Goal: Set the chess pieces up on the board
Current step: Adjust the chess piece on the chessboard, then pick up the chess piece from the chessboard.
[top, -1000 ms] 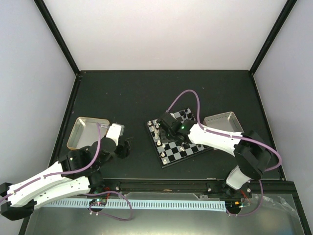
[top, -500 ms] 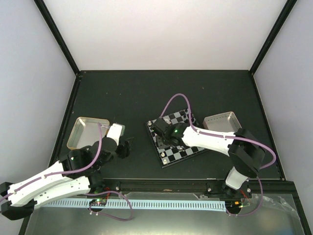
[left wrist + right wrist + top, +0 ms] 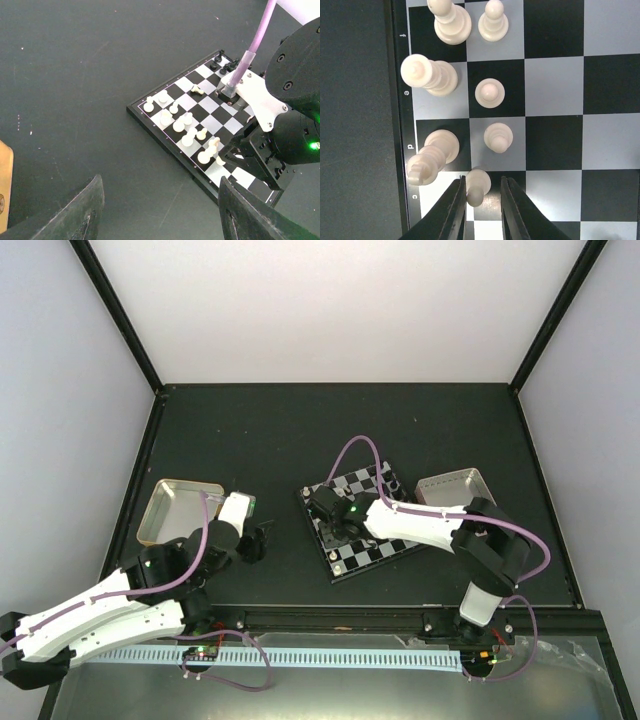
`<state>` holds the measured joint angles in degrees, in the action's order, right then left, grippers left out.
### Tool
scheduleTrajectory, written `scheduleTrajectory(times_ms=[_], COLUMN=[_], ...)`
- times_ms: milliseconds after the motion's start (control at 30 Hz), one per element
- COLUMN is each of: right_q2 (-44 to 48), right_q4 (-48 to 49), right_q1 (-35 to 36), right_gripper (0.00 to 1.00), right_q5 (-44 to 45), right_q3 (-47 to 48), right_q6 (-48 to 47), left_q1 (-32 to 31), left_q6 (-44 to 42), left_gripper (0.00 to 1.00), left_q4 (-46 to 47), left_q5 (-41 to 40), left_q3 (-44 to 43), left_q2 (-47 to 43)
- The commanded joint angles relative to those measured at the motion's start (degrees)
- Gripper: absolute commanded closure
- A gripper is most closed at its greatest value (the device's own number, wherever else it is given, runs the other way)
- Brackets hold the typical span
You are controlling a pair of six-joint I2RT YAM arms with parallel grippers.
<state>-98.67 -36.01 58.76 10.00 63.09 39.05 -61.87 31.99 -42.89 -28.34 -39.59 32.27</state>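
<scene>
The board (image 3: 388, 544) lies tilted at mid-table. Several cream-white chess pieces (image 3: 180, 122) crowd its left rows, one (image 3: 197, 90) lies toppled, and black ones (image 3: 226, 64) sit at its far corner. My right gripper (image 3: 482, 200) is low over the board's near-left part (image 3: 331, 523). Its narrowed jaws straddle a white pawn (image 3: 478, 186) on the line between two squares. The left finger (image 3: 456, 207) touches the pawn and a thin gap shows at the right finger. My left gripper (image 3: 161, 202) hangs open over bare table left of the board, with nothing between its fingers.
A metal tray (image 3: 168, 512) lies at the left beside the left arm, and another (image 3: 456, 490) sits right of the board. A tall white piece (image 3: 431, 156) stands just left of the right gripper's fingers. Walls close the table on three sides.
The right arm has swung from the board's middle toward its near-left rows, and its jaws have narrowed around the pawn. The left arm has not moved.
</scene>
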Motion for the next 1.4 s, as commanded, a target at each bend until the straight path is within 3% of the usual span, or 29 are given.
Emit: scheduleTrajectory(times_ms=[0,500,700,900,1133,1367], right_q2=[-0.4,2.9,7.8,10.6,4.0,-4.9], right_q4=[-0.7,-0.9,2.7,3.4,6.1,5.7], right_q1=[0.0,0.0,-0.1,-3.1,-11.0,-15.0], right_gripper=[0.79,0.81,0.71,0.65,0.54,0.51], right_q5=[1.1,1.4,-0.9,3.1,3.4,3.3], right_q3=[0.4,-2.7,-2.9,-2.9,1.7,7.9], right_q6=[0.9,1.4,0.6,0.1,-8.2,-16.5], left_q1=[0.3,0.3,0.3,0.3,0.3,0.3], left_q6=[0.4,0.5,0.5,0.7,2.3,4.1], left_gripper=[0.36,0.36,0.36,0.36,0.35,0.35], left_q4=[-0.5,-0.3,-0.3,-0.2,2.9,8.2], left_q5=[-1.0,-0.9,-1.0,-1.1,1.1,5.0], left_q3=[-0.1,0.0,-0.1,-0.1,1.2,4.3], left_q2=[0.3,0.7,0.6,0.4,0.1,1.4])
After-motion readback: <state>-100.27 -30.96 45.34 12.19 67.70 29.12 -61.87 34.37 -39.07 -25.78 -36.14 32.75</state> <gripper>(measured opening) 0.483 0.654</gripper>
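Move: The white pawn to be adjusted stands between the right fingertips, its middle about 1 cm below the hand point, across the line between two squares. From the right hand, the next-file pawn is about 3 cm ahead, the tall white piece beside it roughly 1 cm ahead and 3 cm left, and a fallen pawn some 14 cm ahead and 2 cm right. From the left hand, the pawn to be adjusted is about 13 cm right, roughly level fore-and-aft and 17 cm below. With the right fingers still around the upright pawn, nudge it right and slightly back, about 1.5 cm, sinking 1 cm, to centre it on its square. Then open the fingers, lift clear nearly 6 cm, and swing forward about 10 cm and a little right over the board towards the fallen pawn, opening wider and starting to descend. ##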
